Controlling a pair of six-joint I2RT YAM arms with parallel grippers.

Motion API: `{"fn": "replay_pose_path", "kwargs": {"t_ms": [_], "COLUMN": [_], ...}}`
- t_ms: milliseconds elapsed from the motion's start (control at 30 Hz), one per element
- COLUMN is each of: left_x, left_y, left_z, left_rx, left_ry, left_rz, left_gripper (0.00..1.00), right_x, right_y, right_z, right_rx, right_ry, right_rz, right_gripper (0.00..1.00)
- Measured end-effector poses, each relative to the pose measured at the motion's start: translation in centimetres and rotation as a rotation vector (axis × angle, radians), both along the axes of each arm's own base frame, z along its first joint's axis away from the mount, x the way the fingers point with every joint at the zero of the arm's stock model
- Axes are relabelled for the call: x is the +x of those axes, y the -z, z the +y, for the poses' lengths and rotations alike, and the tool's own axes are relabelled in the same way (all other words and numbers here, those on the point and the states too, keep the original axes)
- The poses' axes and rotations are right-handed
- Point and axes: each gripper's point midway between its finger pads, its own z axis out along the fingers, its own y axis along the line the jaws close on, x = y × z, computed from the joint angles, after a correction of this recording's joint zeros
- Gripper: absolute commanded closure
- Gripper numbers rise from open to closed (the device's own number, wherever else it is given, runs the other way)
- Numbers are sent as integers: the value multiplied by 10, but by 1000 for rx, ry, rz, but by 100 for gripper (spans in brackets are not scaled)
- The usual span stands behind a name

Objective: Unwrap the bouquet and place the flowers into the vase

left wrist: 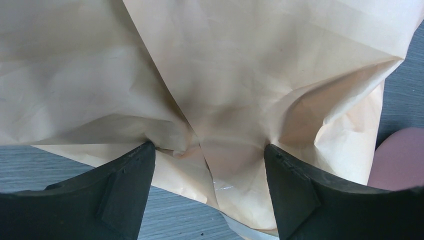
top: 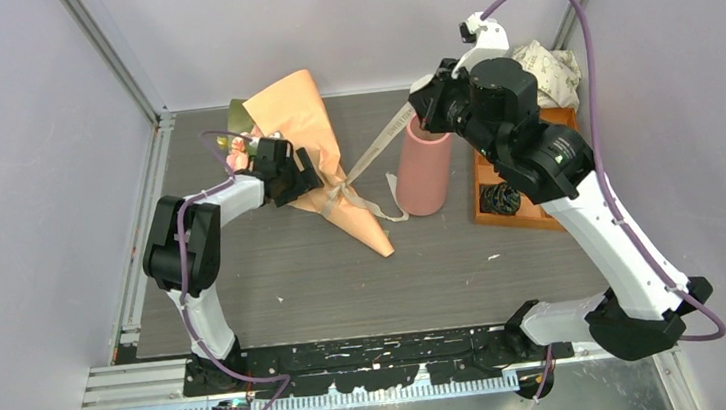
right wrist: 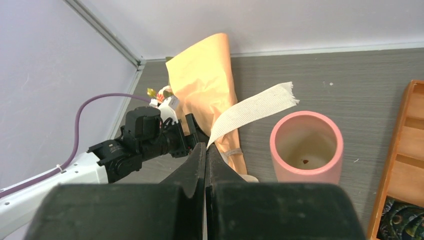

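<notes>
The bouquet [top: 307,130] lies on the table, a peach-tan paper cone with its point toward the front. Pink flowers [top: 237,155] peek out at its wide back-left end. My left gripper [top: 306,175] straddles the cone, and both fingertips [left wrist: 145,150] dent the paper [left wrist: 225,75] from either side. My right gripper [right wrist: 206,146] is shut on the beige ribbon [right wrist: 255,110]. The ribbon [top: 374,154] runs taut from the bouquet's tie up to that gripper [top: 416,99]. The salmon-pink vase [top: 422,164] stands upright just right of the bouquet, and its inside [right wrist: 306,147] holds no flowers.
An orange compartment tray [top: 530,204] sits right of the vase with a dark object in it. Crumpled white printed paper [top: 549,67] lies at the back right corner. Walls close in the table at left, back and right.
</notes>
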Motion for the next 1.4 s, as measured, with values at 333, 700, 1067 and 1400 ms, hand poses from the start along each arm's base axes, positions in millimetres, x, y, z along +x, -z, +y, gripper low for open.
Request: {"fn": "replay_pose_path", "kwargs": {"t_ms": [333,700,1067,1400], "left_x": [1,3,3,-28], "left_y": [1,1,0,-12], "left_z": [1,0,0,-17], "left_rx": [3,-3,-5,-109], "left_ry": [-4,-4,-3,137], "left_rz": [-7,-24,-28,-10], "left_gripper": [20,20,20,18], "right_x": [-9,-34,-50,-34], "right_y": [-14,-45,-65,-41], "right_z": [-21,-51,-66,-47], "right_rx": [-2,29,75,43], "right_ry": [54,99,114,85], "right_rz": [-51,-142,-202,-134], "right_gripper": [99,99,88,32]}}
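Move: The right hand grips the ribbon's tail high up; the ribbon's knot lies about 11 cm ahead, 14 cm to its left and some 40 cm below. The vase stands about 7 cm ahead of this hand, 1 cm right and 32 cm down, with the organizer box 11 cm ahead, 23 cm right and 43 cm down. From the left hand, open over the wrapper, the knot is 8 cm right and 1 cm back, about level in height. Backing off to its right and rising at once, some 10 cm in all, the right hand draws the taut ribbon tail away from the knot, tipping up about 10 degrees; it then opens its fingers, lets go and eases a few centimetres forward, left and down. The left hand holds still, fingers spread across the wrapper and seeming to pin it, then slides about 3 cm back and right towards the knot. ##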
